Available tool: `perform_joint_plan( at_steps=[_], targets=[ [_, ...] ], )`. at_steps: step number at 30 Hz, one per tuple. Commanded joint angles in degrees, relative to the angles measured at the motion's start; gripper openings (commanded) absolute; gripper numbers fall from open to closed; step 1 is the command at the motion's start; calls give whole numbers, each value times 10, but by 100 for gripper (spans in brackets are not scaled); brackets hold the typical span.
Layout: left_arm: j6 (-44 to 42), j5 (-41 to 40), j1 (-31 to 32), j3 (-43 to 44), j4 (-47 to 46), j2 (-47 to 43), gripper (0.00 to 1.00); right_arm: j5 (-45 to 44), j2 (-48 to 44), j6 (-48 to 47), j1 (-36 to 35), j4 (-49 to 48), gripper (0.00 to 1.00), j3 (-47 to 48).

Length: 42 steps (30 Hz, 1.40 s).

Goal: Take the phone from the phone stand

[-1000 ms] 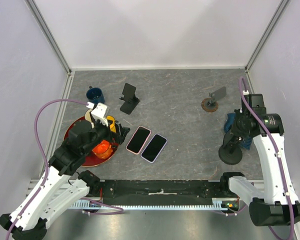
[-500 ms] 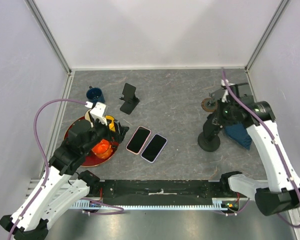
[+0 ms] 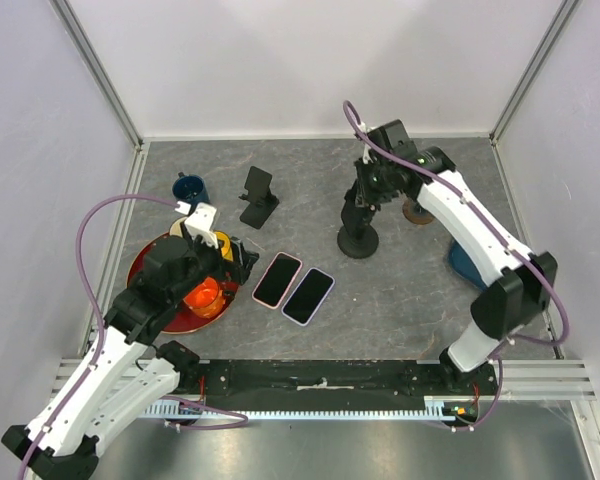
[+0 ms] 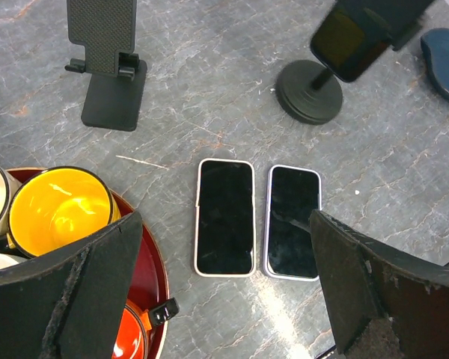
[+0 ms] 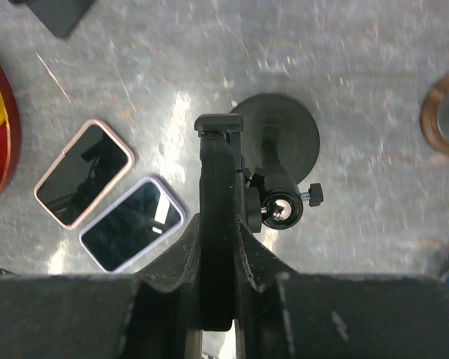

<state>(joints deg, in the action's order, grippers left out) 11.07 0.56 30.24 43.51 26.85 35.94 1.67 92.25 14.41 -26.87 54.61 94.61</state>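
Note:
A dark phone (image 4: 343, 41) sits clamped in a black phone stand with a round base (image 3: 358, 243) near the table's middle. My right gripper (image 3: 367, 190) is shut on the phone's edges from above. In the right wrist view the phone (image 5: 218, 179) runs edge-on between my fingers, with the stand's base (image 5: 280, 131) and ball joint below it. I cannot tell whether the base touches the table. My left gripper (image 4: 221, 299) hangs open above two phones lying flat, and holds nothing.
A pink-edged phone (image 3: 277, 279) and a lilac-edged phone (image 3: 309, 295) lie side by side. A black folding stand (image 3: 258, 195) and a blue mug (image 3: 189, 188) stand at the back left. A red tray (image 3: 150, 262) holds cups. A brown disc (image 3: 417, 210) and a blue object (image 3: 467, 265) lie to the right.
My right arm has swung from the right side toward the table's middle, carrying the phone and its stand along. The left arm has barely moved.

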Motion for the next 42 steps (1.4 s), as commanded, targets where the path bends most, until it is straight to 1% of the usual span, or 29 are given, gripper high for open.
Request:
perform_joint_plan(
  at_steps=[1,5,10,11,12,14,16,17,20,22,25,26,28,29,31,32,33,34,35,36,37,38,39,40,42],
  targets=[
    [-6,2,-5,-4,-22,4,99,16,52,-16,-5,-99,0,100],
    [-8,5,-9,-4,-22,16,99,33,115,-25,-10,-99,0,141],
    [-8,9,-14,-3,-22,26,99,25,153,-34,-16,-93,1,155],
    [-8,10,-15,-3,-22,26,99,25,158,-34,-17,-93,5,157],
    [-8,10,-16,-3,-22,27,99,21,159,-35,-18,-93,16,158],
    [-8,12,-18,-3,-22,32,99,16,162,-35,-22,-93,24,163],
    [-8,16,-19,-3,-23,38,99,12,162,-36,-23,-93,29,167],
    [-8,19,-19,-2,-22,40,99,12,162,-36,-22,-93,34,168],
    [-7,23,-20,-2,-24,42,99,6,157,-36,-23,-93,42,171],
    [-7,24,-20,-2,-23,43,99,3,152,-37,-23,-93,44,171],
    [-7,24,-21,-3,-24,45,99,0,138,-37,-23,-93,51,171],
    [-7,25,-21,-3,-24,45,99,-1,134,-36,-23,-97,59,171],
    [-6,25,-21,-4,-25,47,99,-4,114,-36,-23,-105,68,165],
    [-5,27,-21,-4,-26,47,99,-4,104,-35,-23,-121,80,161],
    [0,36,-21,-4,-30,56,99,-5,67,-31,-23,-147,88,130],
    [4,38,-21,-2,-30,60,99,-9,52,-26,-23,-182,93,113],
    [8,39,-21,-1,-29,73,99,-9,35,-20,-23,-204,95,94],
    [18,41,-21,6,-29,79,99,-8,-3,-19,-23,-228,96,48],
    [24,41,-20,10,-28,85,99,-7,-22,-20,-23,-278,98,20],
    [31,44,-20,15,-28,100,99,-9,-42,-24,-23,-304,98,-7],
    [44,46,-20,25,-27,106,99,-13,-84,-28,-23,-330,98,-63],
    [49,48,-20,32,-25,115,99,-13,-105,-31,-24,-377,98,-91],
    [54,52,-19,39,-24,122,99,-36,-124,-32,-22,-398,98,-119],
    [68,52,-19,53,-22,138,99,-43,-159,-28,-21,-416,98,-165],
    [84,49,-9,65,-25,153,99,-34,-185,-14,-10,-452,98,-201]
  ],
)
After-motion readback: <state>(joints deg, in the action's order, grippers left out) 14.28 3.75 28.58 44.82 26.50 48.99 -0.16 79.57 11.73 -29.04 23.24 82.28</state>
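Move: The black phone stand is already held by its plate in the right hand; the table spot it is taken to lies about 10 cm ahead of that hand, 3 cm left and 17 cm below. From the same hand, the lavender phone lies some 9 cm back and 14 cm left, the copper-based stand 15 cm ahead and 14 cm right. The left hand has the spot roughly 18 cm ahead, 27 cm to its right and 17 cm below. The phone stand, still pinched by its plate, is carried forward and left about 7 cm by the right hand, slowing and barely sinking. Those fingers then open wide, let go, and the hand backs up and away some 10 cm, its fingertips tilting up about 30 degrees. The open left hand sinks about 5 cm towards the phones, tipping down slightly. ##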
